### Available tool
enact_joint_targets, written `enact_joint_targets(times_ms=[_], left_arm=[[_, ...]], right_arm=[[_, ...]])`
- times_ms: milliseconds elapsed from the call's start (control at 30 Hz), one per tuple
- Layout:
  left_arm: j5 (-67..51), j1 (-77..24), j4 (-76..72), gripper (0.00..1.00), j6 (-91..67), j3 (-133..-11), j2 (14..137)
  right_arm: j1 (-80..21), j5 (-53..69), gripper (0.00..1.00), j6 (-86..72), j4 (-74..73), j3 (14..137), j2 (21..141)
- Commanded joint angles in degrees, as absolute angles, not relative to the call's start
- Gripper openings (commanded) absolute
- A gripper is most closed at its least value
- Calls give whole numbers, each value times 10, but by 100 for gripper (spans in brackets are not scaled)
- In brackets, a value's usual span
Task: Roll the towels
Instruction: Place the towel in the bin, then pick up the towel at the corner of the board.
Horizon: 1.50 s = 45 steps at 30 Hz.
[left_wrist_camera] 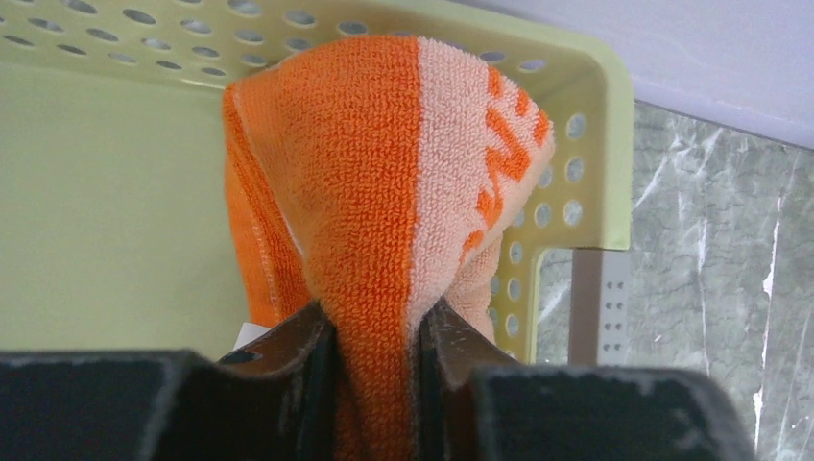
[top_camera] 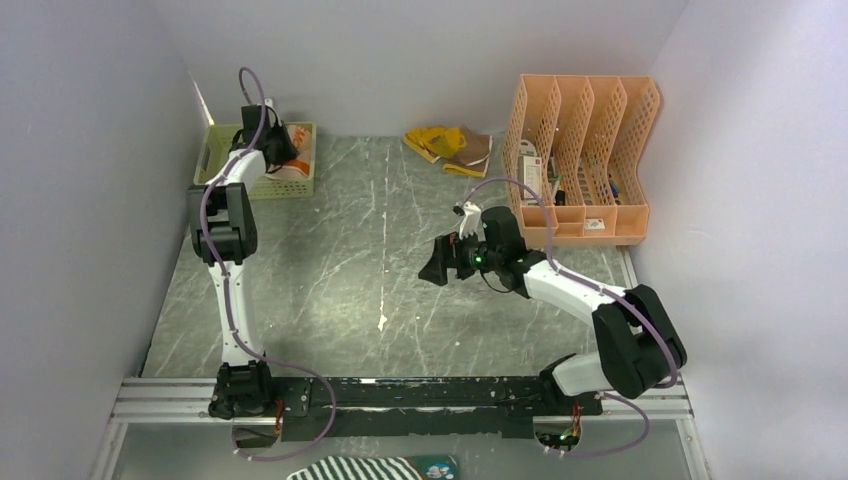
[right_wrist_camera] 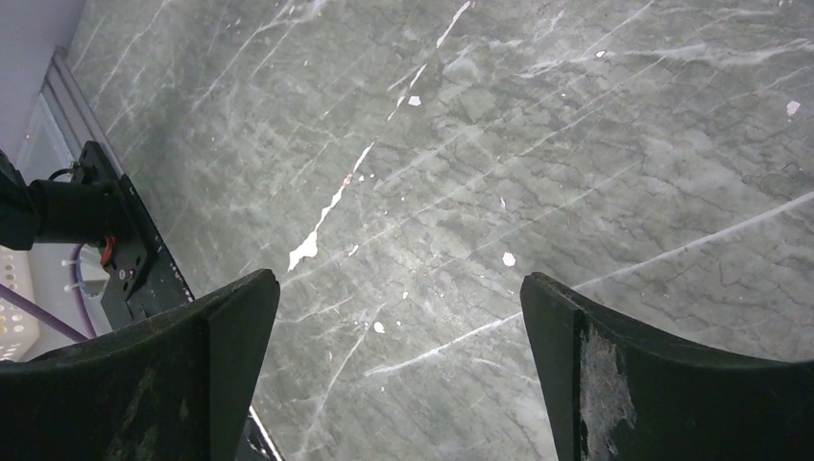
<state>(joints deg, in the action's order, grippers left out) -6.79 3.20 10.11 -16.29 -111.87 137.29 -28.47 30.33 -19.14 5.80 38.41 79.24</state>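
Note:
An orange towel (left_wrist_camera: 384,173) with a cream border and orange lettering sits bunched inside the pale green basket (left_wrist_camera: 595,96), pinched between the jaws of my left gripper (left_wrist_camera: 374,327), which is shut on it. In the top view the left gripper (top_camera: 278,150) reaches into the basket (top_camera: 225,170) at the back left, with the orange towel (top_camera: 297,168) showing beside it. A yellow towel (top_camera: 450,148) with brown print lies crumpled at the back of the table. My right gripper (top_camera: 440,265) hovers over the middle of the table, and the right wrist view shows this gripper (right_wrist_camera: 398,298) open with only bare marble between its fingers.
A peach-coloured file rack (top_camera: 582,160) stands at the back right. A black-and-white striped cloth (top_camera: 350,469) lies below the table's near rail. Grey walls close in on the left, back and right sides.

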Motion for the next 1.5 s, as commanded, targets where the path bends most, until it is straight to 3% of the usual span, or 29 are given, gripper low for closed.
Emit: enact_joint_targets(times_ms=[0,33,133,300,667,1000,1067,1133,1200,1233,1267,1300,1400,1467], left_arm=[[-93,21,77,35,-175,-1122,1360],[-92,21,79,40,-177,-1127,1359],[-78,21,88,70,-178,-1134,1340],[-22,21,83,99,-154,-1109,1267],[-42,27,82,100,-154,-1068,1073],[-155,27,57,100,-192,-880,948],[-174,27,38,100,-196,-839,928],[-191,26,21,100,-218,-800,911],[-195,26,12,100,-223,-770,898],[-196,26,11,100,-223,-757,893],[-195,26,10,100,-224,-745,888],[-195,26,11,100,-224,-734,883],[-202,27,21,100,-225,-716,858],[-207,26,25,100,-228,-706,834]], right_arm=[[-285,299,100,-191,72,387,801],[-285,292,100,-191,74,392,802],[-286,273,100,-190,82,424,814],[-286,178,100,-159,92,521,860],[-256,-117,100,-35,89,847,1157],[-182,-79,96,0,73,1168,1460],[-178,-60,89,8,60,1202,1494],[-177,-41,70,9,60,1196,1491],[-176,-11,31,-2,81,1149,1457],[-177,8,17,-11,95,1107,1432],[-176,31,10,-22,110,1078,1404],[-177,56,3,-31,117,1048,1372],[-193,160,2,-39,114,974,1267],[-236,167,1,-5,78,946,1195]])
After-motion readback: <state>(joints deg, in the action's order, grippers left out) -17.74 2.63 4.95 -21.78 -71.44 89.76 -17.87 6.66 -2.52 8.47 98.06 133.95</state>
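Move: The left hand still pinches the rolled orange towel inside the green bin; the roll's middle is about 2 cm ahead and 2 cm below, and the bin's middle some 7 cm to the left and 3 cm below. For the empty right hand, the yellow-brown towel lies about 40 cm ahead, 4 cm right and 8 cm below; the peach organizer is centred roughly 27 cm ahead and 33 cm right, 3 cm below. Letting go of the rolled orange towel, the left fingers open wide; that hand rises about 30 cm clear of the bin, then draws back and sinks halfway. Meanwhile the open right hand sweeps some 40 cm forward in a low arc, turning clockwise, drops beside the organizer and pinches the yellow-brown towel, then pulls it back about 7 cm, lifting slightly. ##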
